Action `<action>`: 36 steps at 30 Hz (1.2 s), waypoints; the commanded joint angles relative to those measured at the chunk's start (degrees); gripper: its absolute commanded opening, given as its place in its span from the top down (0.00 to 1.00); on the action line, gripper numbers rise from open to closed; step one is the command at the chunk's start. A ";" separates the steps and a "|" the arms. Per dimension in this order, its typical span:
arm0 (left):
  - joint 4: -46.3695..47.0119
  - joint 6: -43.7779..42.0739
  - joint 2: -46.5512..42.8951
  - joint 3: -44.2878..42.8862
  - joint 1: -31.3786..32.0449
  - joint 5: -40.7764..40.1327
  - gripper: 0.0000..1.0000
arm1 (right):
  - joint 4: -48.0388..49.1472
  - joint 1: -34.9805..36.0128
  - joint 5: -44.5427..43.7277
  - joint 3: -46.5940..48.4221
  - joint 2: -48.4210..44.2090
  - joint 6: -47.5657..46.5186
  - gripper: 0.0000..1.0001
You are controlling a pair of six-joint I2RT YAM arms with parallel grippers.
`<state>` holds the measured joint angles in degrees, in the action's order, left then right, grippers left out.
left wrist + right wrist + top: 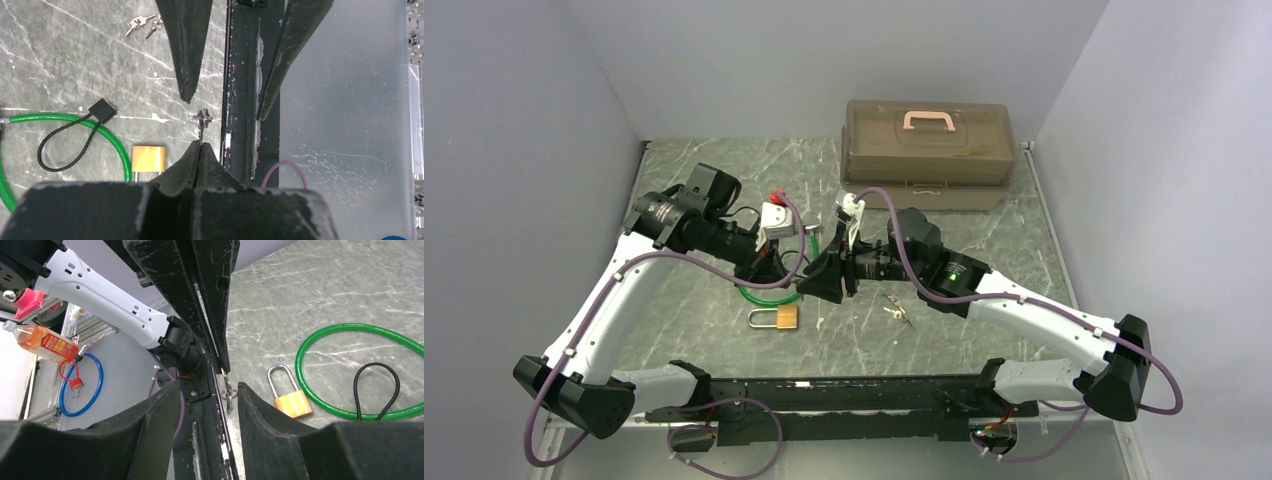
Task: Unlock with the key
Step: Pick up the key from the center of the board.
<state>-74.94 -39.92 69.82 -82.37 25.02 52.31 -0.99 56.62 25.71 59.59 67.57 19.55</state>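
A tiny silver key (201,121) on a small ring sticks out of my left gripper (201,145), which is shut on it above the table. In the right wrist view the same key (228,392) hangs from the left fingertips between the jaws of my right gripper (208,385), which stands open around it without touching it. The brass padlock (776,319) with a silver shackle lies flat on the table, just beside the grippers (292,402). More small keys (894,312) lie loose on the table to the right.
A green cable loop (769,295) lies behind the padlock, with a black elastic loop inside it and its tag (102,110) just outside. A brown toolbox (929,150) with a pink handle stands at the back. The black base rail (844,395) runs along the near edge.
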 commanded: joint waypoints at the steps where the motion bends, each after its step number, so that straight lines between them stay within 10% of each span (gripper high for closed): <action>1: -1.97 -1.45 -1.37 -2.27 0.53 3.48 1.00 | 5.39 0.07 1.07 0.13 0.41 0.05 0.52; 19: -3.17 -1.98 -1.31 -3.15 0.71 5.33 1.00 | 7.84 0.07 5.13 -1.32 2.15 0.90 0.68; 28: -2.62 -1.31 -1.52 -3.33 0.67 5.16 1.00 | 9.08 0.08 5.90 -2.03 1.96 1.89 1.00; 36: -0.26 0.18 -1.53 -2.12 0.69 4.03 0.96 | 11.10 -0.08 5.42 -4.35 0.17 3.71 1.00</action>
<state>-78.26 -40.73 69.56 -83.59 25.58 55.33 6.22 56.49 30.57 56.40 69.56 21.80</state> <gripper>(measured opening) 0.012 0.009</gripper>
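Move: The key sticks out of my left hand's shut fingertips, its middle some 2 cm to the right of that hand and 1 cm below. From my half-open right hand it lies about 1 cm ahead, 1 cm to the left and 2 cm lower. On the table roughly 25 cm below, the padlock lies about 8 cm ahead and 7 cm left of my right hand, the loose keys about 10 cm ahead and 17 cm right. I close my right fingers from half open to shut on the bow of the key, pinching it just beyond my left fingertips. Meanwhile I ease my right hand about 1 cm left towards the left hand, then about 1 cm down and back. My left hand keeps its grip on the key and draws back about 1.5 cm, rising 1 cm to bring the key between the right fingers. ##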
